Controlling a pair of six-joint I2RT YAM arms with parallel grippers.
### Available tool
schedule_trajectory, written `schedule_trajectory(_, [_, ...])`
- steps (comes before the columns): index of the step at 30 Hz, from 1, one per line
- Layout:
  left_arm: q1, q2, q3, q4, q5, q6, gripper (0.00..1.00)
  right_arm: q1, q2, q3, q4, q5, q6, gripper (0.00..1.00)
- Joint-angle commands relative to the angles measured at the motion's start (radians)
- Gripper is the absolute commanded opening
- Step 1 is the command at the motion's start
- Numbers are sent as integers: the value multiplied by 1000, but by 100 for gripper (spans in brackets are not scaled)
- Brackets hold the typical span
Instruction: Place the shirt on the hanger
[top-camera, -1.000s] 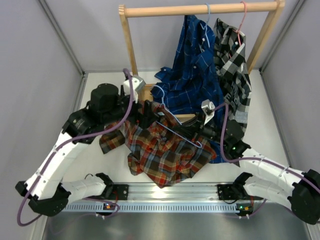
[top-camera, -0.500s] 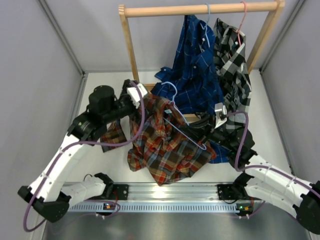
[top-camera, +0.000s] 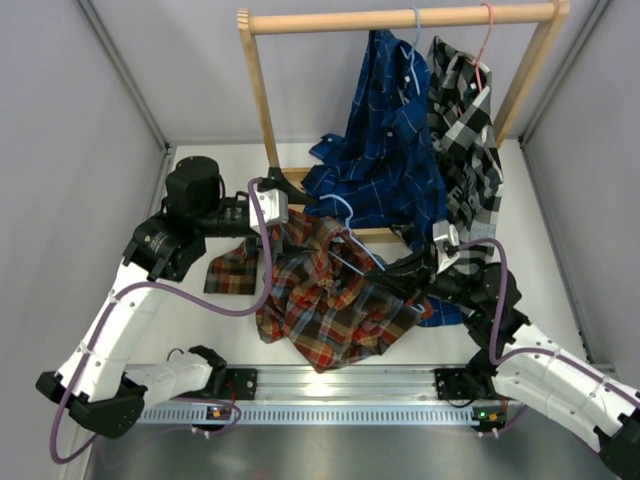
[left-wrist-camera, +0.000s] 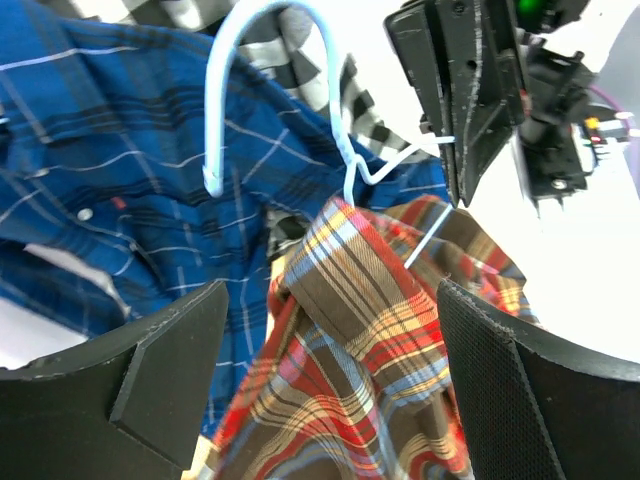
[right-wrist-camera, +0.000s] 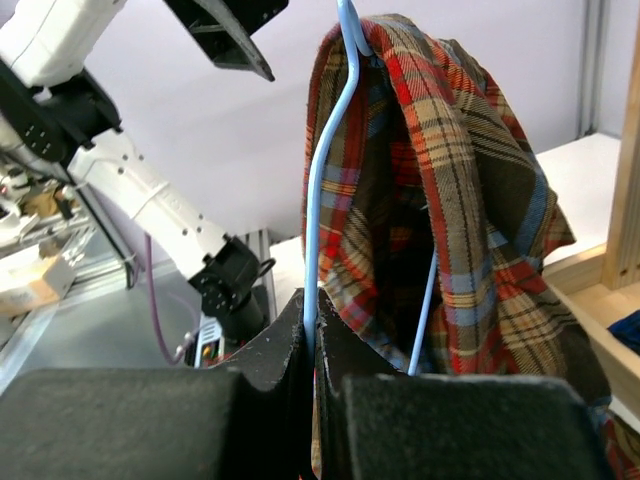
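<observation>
The red-orange plaid shirt (top-camera: 330, 295) lies heaped mid-table, its upper part draped over the light-blue wire hanger (top-camera: 345, 228). My right gripper (top-camera: 393, 280) is shut on one hanger wire (right-wrist-camera: 312, 300), holding it upright with the shirt (right-wrist-camera: 450, 190) hung over its top. My left gripper (top-camera: 287, 193) hovers at the shirt's top, beside the hook. Its fingers (left-wrist-camera: 165, 365) are open wide, with a fold of shirt (left-wrist-camera: 370, 320) between them and the hook (left-wrist-camera: 265, 40) above. I cannot tell whether the pads touch the cloth.
A wooden rack (top-camera: 400, 18) stands at the back. A navy plaid shirt (top-camera: 385, 130) and a black-and-white plaid shirt (top-camera: 465, 130) on a pink hanger (top-camera: 487, 35) hang from it. The navy shirt's tail trails onto the table behind the hanger. An aluminium rail (top-camera: 340, 385) runs along the near edge.
The left gripper has risen a little, still close to the shirt. The right arm has shifted right, and the hanger now stands more upright with the shirt's top gathered on it.
</observation>
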Motion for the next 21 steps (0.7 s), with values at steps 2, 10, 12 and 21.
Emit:
schedule_trajectory(2, [6, -14, 15, -35, 122, 55, 89, -8, -58, 60, -41, -91, -40, 0])
schedule_trajectory(10, [6, 15, -7, -55, 205, -5, 81, -8, -76, 108, -75, -199, -28, 0])
schedule_trajectory(12, [6, 22, -8, -87, 246, 1, 78, -8, -76, 118, -89, -208, -31, 0])
schedule_trajectory(21, [4, 45, -19, -115, 286, -24, 52, -8, -6, 207, -121, -301, -17, 0])
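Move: The left hand, fingers open and pointing right, has the shirt's upper fold at the hanger's neck about 6 cm to its right, 2 cm ahead and 4 cm below; the hanger's hook stands some 5 cm ahead, 5 cm right and 1 cm higher, and the right gripper about 13 cm right, 5 cm back and 9 cm down. From the right hand, already gripping the hanger, that fold lies roughly 6 cm ahead, 6 cm left and 5 cm up. The right hand keeps its shut grip on the hanger and draws it back about 4.5 cm, rising a couple of centimetres after a slight initial dip and turning some 10 degrees counter-clockwise, which swings the hook back past the left gripper. The left hand goes back about 3.5 cm with it, rolls and turns clockwise some 10 degrees each, then late on sinks 2.5 cm while its wide-open fingers close to about half, ending astride the shirt fold below the hook; whether they touch the cloth can't be seen. ##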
